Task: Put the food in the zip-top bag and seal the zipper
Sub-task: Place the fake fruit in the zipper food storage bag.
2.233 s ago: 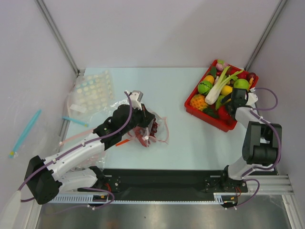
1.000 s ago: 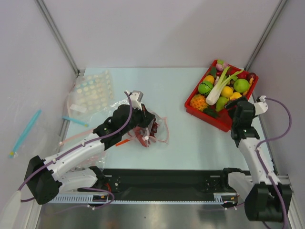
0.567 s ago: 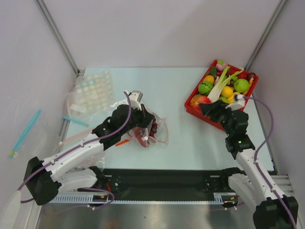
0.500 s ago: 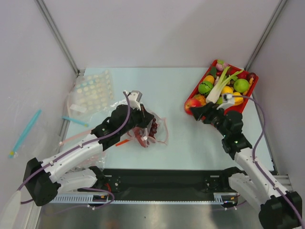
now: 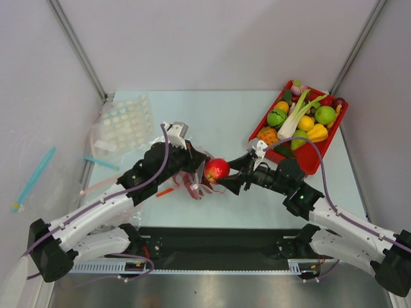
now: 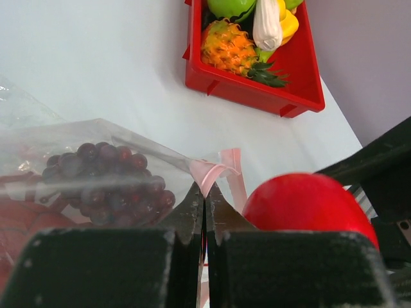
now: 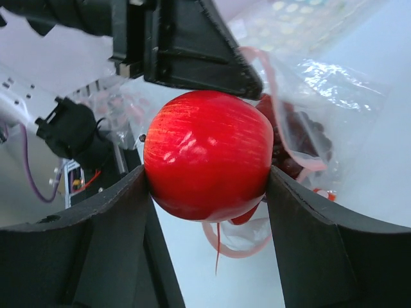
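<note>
My right gripper [image 5: 219, 173] is shut on the red ball-like fruit [image 5: 216, 170], a glossy piece of food, held high above the table at the zip-top bag's mouth. In the right wrist view the fruit [image 7: 207, 154] fills the gap between both fingers [image 7: 109, 237]. My left gripper [image 6: 205, 192] is shut on the pale pink zipper [image 6: 218, 168], lifting the mouth edge of the clear zip-top bag [image 6: 64, 138]. Inside the bag lie the dark purple grape bunch [image 6: 106, 179] and part of the red crayfish [image 6: 19, 218]. From above, the bag [image 5: 192, 186] is mostly hidden under the left gripper [image 5: 200, 165].
A red tray [image 5: 314, 159] of toy fruit and vegetables stands at the back right. A dotted clear bag [image 5: 125, 119] and a blue strip [image 5: 101, 163] lie at the left. The two grippers nearly touch at the table's middle.
My right arm has swung left from the red tray, carrying the red fruit to the bag's mouth. My left gripper has kept its hold on the zipper and barely moved.
</note>
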Controlling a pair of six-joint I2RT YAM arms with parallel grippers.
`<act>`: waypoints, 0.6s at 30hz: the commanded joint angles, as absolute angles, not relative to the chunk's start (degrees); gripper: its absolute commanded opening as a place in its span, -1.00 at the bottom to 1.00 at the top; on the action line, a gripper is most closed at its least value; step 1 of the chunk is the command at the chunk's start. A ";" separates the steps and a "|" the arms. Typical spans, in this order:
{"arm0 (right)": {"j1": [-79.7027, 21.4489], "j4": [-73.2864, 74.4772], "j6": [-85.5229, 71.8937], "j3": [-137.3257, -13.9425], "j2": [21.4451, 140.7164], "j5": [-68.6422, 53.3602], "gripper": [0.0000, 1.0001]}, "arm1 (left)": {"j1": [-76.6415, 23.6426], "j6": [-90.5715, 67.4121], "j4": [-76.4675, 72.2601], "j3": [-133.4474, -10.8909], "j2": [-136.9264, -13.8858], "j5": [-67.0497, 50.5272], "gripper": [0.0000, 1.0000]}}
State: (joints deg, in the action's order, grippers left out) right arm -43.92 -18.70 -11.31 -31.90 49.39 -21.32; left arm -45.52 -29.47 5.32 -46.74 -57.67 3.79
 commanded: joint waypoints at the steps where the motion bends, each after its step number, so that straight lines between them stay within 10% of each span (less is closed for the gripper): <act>1: -46.14 -21.10 -5.63 -35.42 51.23 -21.71 -0.64 | -45.97 -29.00 2.81 -50.27 -55.72 2.46 -0.99; 18: -55.37 -20.47 -3.08 -39.03 61.79 -3.34 -0.78 | -51.24 -26.46 0.79 -51.94 -54.05 -2.28 -1.00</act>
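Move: The bag's open mouth lies about 5 cm left of the right hand, 1 cm ahead and 5 cm lower; the red apple is already in this hand's fingers. The left fingers, shut on the bag's rim, are some 7 cm left of the right hand and 5 cm ahead, about level. The grapes in the bag sit some 7 cm left, 4 cm ahead and 11 cm below. From the left hand, the apple is roughly 5 cm right, 4 cm back and 1 cm lower. Carry the red apple with the right hand about 4 cm left and as far down into the bag's mouth, tipping the fingertips down some 10 degrees and keeping the grip. Keep the left fingers shut on the rim; hold nearly still at first, then draw it back and up about 3 cm in all, with a little to the right, turning slightly clockwise. ##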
